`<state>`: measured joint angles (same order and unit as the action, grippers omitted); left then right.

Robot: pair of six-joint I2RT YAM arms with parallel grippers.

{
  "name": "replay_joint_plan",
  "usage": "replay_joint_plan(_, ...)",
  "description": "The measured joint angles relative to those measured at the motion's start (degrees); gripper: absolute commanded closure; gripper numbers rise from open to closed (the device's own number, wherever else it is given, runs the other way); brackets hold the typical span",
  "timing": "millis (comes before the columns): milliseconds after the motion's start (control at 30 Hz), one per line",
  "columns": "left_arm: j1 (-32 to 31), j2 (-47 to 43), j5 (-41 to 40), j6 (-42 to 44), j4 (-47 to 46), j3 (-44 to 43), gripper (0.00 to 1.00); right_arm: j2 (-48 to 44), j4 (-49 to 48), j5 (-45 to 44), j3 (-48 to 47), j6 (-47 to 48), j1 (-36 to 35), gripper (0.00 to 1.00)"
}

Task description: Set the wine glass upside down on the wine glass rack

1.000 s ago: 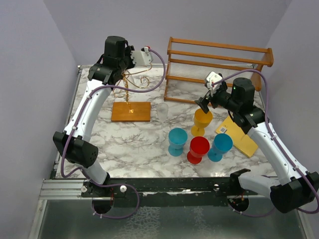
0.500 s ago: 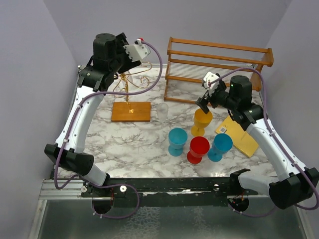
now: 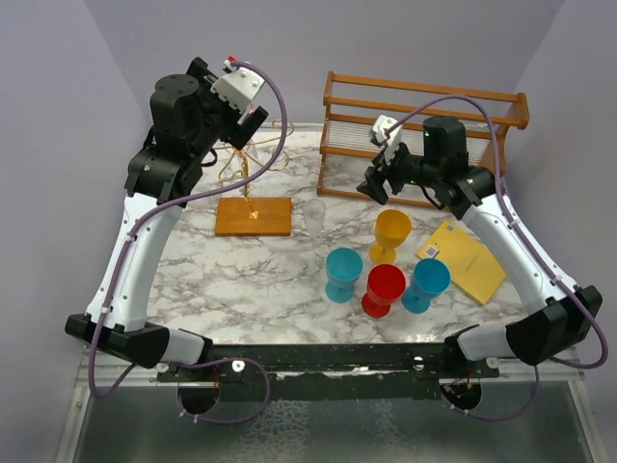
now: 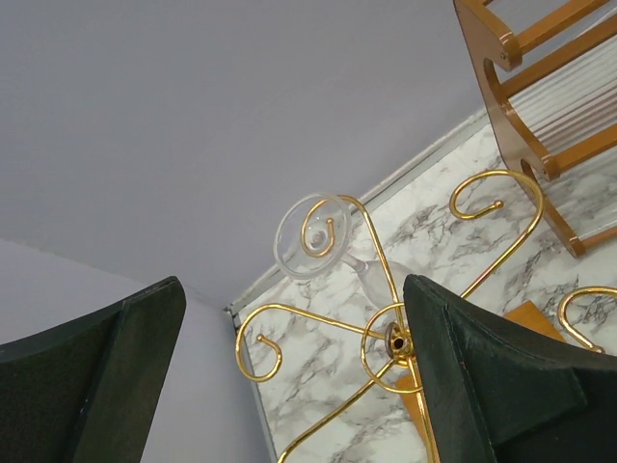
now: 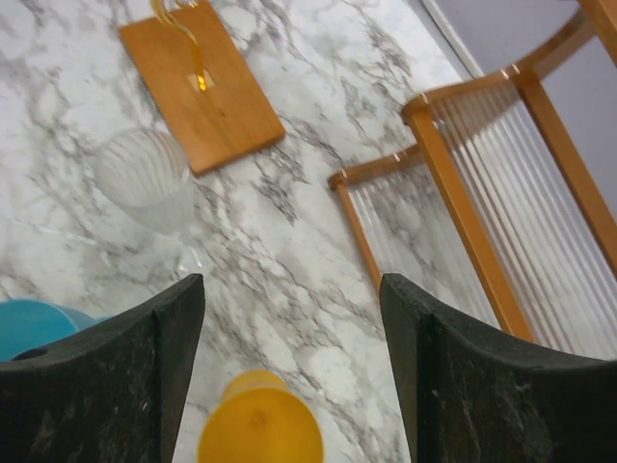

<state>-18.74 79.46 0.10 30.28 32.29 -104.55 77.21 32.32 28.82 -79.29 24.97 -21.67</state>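
A clear wine glass (image 4: 310, 236) hangs upside down on the gold wire wine glass rack (image 4: 395, 340). Its round foot sits in a curled arm and its bowl points down beside the central post. My left gripper (image 4: 289, 386) is open above the rack, with nothing between its fingers. From above, the rack (image 3: 246, 164) stands on its orange-brown base (image 3: 253, 215), and the left gripper (image 3: 246, 104) hovers over it. A second clear ribbed glass (image 3: 315, 217) stands upright on the table beside the base. My right gripper (image 3: 378, 183) is open and empty, raised above a yellow goblet (image 5: 260, 429).
A large wooden slatted shelf rack (image 3: 424, 125) stands at the back right. Two teal goblets (image 3: 343, 273) (image 3: 425, 282), a red goblet (image 3: 385, 287) and the yellow goblet (image 3: 392, 231) cluster at the centre right. A flat yellow packet (image 3: 466, 260) lies at the right.
My left gripper has opened wide and risen up and back-left off the rack. The right gripper has shifted to the left, its jaws slightly narrower.
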Motion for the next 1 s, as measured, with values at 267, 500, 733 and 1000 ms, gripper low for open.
replay_joint_plan(267, 0.00, -2.14, -7.26, -3.72, -3.21, 4.98, 0.01, 7.96, 2.95, -1.90, -8.41, -4.87, -8.79, 0.34)
replay_joint_plan(500, 0.28, -2.73, -11.34, -3.87, -4.81, 5.70, 0.01, 14.29, 4.55, -6.86, -10.86, -6.69, -15.26, 0.38)
replay_joint_plan(733, 0.28, -3.82, -12.28, -3.82, -5.25, 6.10, 0.01, 17.70, 4.59, -11.50, -11.13, -7.02, -17.38, 0.46)
replay_joint_plan(1000, 0.31, -4.09, -12.81, -3.85, -5.33, 6.16, 0.01, 19.02, 5.77, -14.23, -12.61, -7.15, -17.33, 0.58)
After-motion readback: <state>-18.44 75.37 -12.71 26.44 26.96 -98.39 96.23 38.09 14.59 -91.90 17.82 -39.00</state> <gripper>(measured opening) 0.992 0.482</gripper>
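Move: From the right hand, the upright ribbed wine glass stands about 14 cm to the left, about level fore and aft, its middle some 20 cm below. The yellow goblet is about 6 cm right and 5 cm back of this hand, the nearer blue goblet 5 cm left and 13 cm back, and the gold rack's wooden foot 28 cm left and 6 cm ahead. From the left hand, the ribbed wine glass is roughly 14 cm right, 5 cm back and 38 cm down. Swing the open right gripper about 10 cm left towards the ribbed wine glass, sinking about 7 cm, mostly in the second half. Tip the fingers some 15 degrees more steeply down and narrow them to about half open, without closing on anything. Meanwhile draw the empty left gripper, kept wide open, about 4 cm left, turning it slightly counter-clockwise. ##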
